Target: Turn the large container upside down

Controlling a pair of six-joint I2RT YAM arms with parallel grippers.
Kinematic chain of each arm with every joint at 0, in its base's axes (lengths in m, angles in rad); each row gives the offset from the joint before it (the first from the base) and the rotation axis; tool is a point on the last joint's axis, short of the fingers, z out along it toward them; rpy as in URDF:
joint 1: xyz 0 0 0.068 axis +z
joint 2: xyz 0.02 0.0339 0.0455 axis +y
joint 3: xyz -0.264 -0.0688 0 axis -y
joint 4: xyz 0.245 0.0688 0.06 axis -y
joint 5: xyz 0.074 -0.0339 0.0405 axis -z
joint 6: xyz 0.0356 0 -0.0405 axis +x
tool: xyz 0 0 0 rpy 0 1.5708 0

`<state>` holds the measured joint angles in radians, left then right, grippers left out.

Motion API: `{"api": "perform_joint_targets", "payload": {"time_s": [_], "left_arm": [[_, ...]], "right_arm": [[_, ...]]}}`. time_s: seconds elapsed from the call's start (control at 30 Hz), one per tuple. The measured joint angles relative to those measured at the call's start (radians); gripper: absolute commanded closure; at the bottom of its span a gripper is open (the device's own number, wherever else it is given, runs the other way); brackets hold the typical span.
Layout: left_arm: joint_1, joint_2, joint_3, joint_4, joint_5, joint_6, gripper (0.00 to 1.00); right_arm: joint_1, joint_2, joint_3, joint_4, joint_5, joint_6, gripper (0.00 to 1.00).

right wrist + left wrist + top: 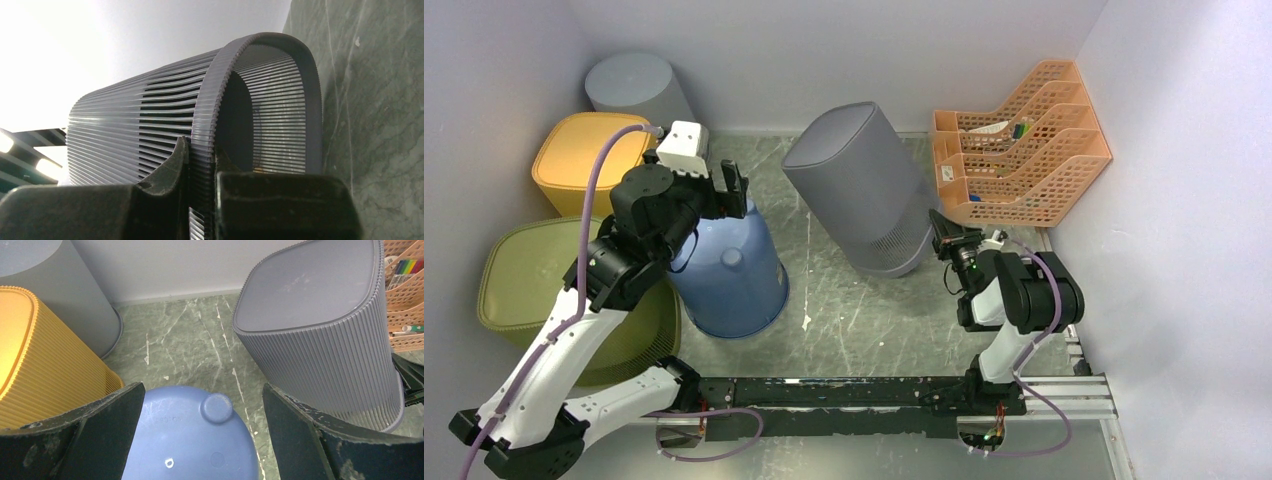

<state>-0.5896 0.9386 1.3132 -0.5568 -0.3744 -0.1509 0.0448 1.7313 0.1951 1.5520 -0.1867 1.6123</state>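
Note:
The large container [859, 185] is a tall grey ribbed bin in the middle of the table. It leans with its closed base [305, 285] up and toward the back, and its open rim [280, 55] low at the right. My right gripper [944, 232] is shut on that rim [202, 150], one finger outside the slatted wall and one inside. My left gripper [729, 190] hangs open over an upturned blue bin [195, 440], its fingers [115, 415] above and apart from it. The grey container stands just right of that gripper.
A yellow ribbed bin [584, 160], an olive bin [534, 280] and a round grey bin [629, 85] crowd the left side. An orange perforated file rack [1024, 140] stands at the back right against the wall. Walls close in the back and both sides.

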Motion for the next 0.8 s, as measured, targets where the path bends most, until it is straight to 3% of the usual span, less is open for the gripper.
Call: {"api": "perform_joint_targets", "payload": {"time_s": [0.43, 0.53, 0.73, 0.8], "left_arm": [[0.000, 0.005, -0.003, 0.007, 0.000, 0.000, 0.00], [0.000, 0.011, -0.007, 0.010, 0.001, 0.000, 0.00], [0.000, 0.023, -0.014, 0.013, 0.001, -0.004, 0.00], [0.000, 0.023, -0.014, 0.013, 0.000, -0.005, 0.00]], "right_arm": [[-0.027, 0.136, -0.029, 0.000, -0.069, -0.028, 1.00], [-0.026, 0.169, -0.035, -0.001, -0.100, -0.087, 0.83], [-0.028, 0.231, -0.048, -0.006, -0.152, -0.172, 0.69], [-0.033, 0.246, -0.050, -0.008, -0.166, -0.185, 0.55]]}}
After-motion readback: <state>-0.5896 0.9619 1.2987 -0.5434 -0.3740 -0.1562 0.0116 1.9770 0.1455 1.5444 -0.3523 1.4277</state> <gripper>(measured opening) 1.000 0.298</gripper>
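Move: The right gripper already holds the rim of the tilted gray container, whose closed bottom points up, forward and left. Its landing spot on the table lies roughly 3 cm back, 12 cm left and 13 cm below this hand. The upturned blue container stands about 39 cm left and 11 cm back; the peach tray is some 20 cm right and 15 cm ahead. From the left hand the landing spot is about 25 cm right, 5 cm ahead and 38 cm down. Lower the right gripper about 10 cm with the pinched rim, easing some 3 cm back towards the base, so the gray container swings mouth-down onto the open table between the blue container and the tray. Tip the fingers roughly 15 degrees downward, turning them slightly counter-clockwise, and late in the descent part them from nearly shut to about a third open around the rim. ##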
